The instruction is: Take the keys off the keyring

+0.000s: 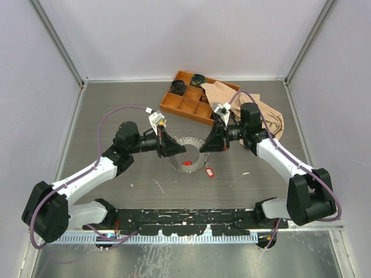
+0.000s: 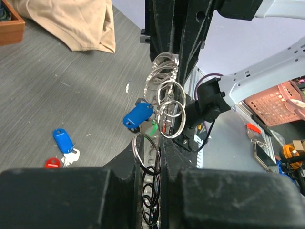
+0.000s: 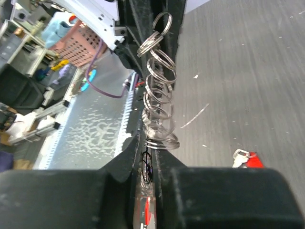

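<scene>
The keyring (image 1: pixel 186 153) is a spiky silver circle of small split rings held well above the table between my two arms. My left gripper (image 1: pixel 173 149) grips its left side and my right gripper (image 1: pixel 204 147) its right side. In the left wrist view the left gripper (image 2: pixel 159 148) is shut on the ring wire, with small split rings (image 2: pixel 167 93) strung along it and a blue-capped key (image 2: pixel 138 115) hanging there. The right wrist view shows the right gripper (image 3: pixel 150 152) shut on the same wire below a stack of split rings (image 3: pixel 159 105). A loose red-capped key (image 1: pixel 210 172) lies on the table.
An orange compartment tray (image 1: pixel 174 106) stands at the back with a beige cloth (image 1: pixel 223 92) draped over its right side. A loose blue-capped key (image 2: pixel 62 140) and a red cap (image 2: pixel 52 163) lie on the grey table. Walls enclose three sides.
</scene>
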Available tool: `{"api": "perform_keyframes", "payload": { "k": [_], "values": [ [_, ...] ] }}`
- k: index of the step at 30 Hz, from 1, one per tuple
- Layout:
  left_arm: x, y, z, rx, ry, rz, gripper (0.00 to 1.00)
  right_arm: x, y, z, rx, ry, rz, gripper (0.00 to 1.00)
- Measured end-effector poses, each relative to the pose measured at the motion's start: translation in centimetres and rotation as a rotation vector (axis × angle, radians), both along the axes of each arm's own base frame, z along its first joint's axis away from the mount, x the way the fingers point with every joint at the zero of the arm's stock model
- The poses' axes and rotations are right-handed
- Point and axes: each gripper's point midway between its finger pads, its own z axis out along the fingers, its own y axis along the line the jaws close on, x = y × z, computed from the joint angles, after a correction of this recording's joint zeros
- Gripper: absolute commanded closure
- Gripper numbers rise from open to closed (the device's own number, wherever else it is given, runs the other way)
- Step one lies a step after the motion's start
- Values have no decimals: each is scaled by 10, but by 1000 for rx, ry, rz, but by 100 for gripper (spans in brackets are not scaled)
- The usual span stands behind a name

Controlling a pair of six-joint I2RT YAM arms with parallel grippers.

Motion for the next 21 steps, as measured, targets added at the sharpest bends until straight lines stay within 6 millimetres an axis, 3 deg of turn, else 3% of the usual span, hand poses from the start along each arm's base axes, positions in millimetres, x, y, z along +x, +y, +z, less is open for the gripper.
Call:
{"api": "perform_keyframes", "payload": {
  "k": [3, 10, 14, 18, 21],
  "values": [
    [1, 4, 1, 33, 32, 35, 100, 7, 1, -5, -13, -36, -35, 49],
    [17, 22, 1, 233, 91, 166, 100, 47, -16, -18, -102, -200, -220, 1],
    [21, 37, 23, 358, 54, 211, 100, 56, -23, -22, -130, -324, -280, 0],
    [30, 45, 56, 478, -36, 244, 100, 47, -23, -38, -112, -400, -286, 0],
    [35, 43, 69, 599, -106, 241, 100, 40, -18, -54, -102, -438, -274, 1]
  ]
}}
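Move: Between the two grippers hangs the keyring, its middle about 4 cm to the right of the left hand and 4 cm to the left of the right, roughly level with both. Its red, green and blue tagged keys dangle just by the right hand, about 3 cm back and 5 cm below it. On the table some 22 cm below lie a loose blue key, 4 cm ahead and 1 cm left of the right hand, and a loose red key, 4 cm ahead and 5 cm left of it. Opening wide, the right fingers let go of the coil while that hand goes forward about 5 cm, then sinks some 5 cm and eases slightly back, rolling and turning clockwise. The left keeps its pinch on the ring, drawing it left and forward away from the right gripper, then lifting it about 7 cm as its fingers tip down some 35 degrees. ##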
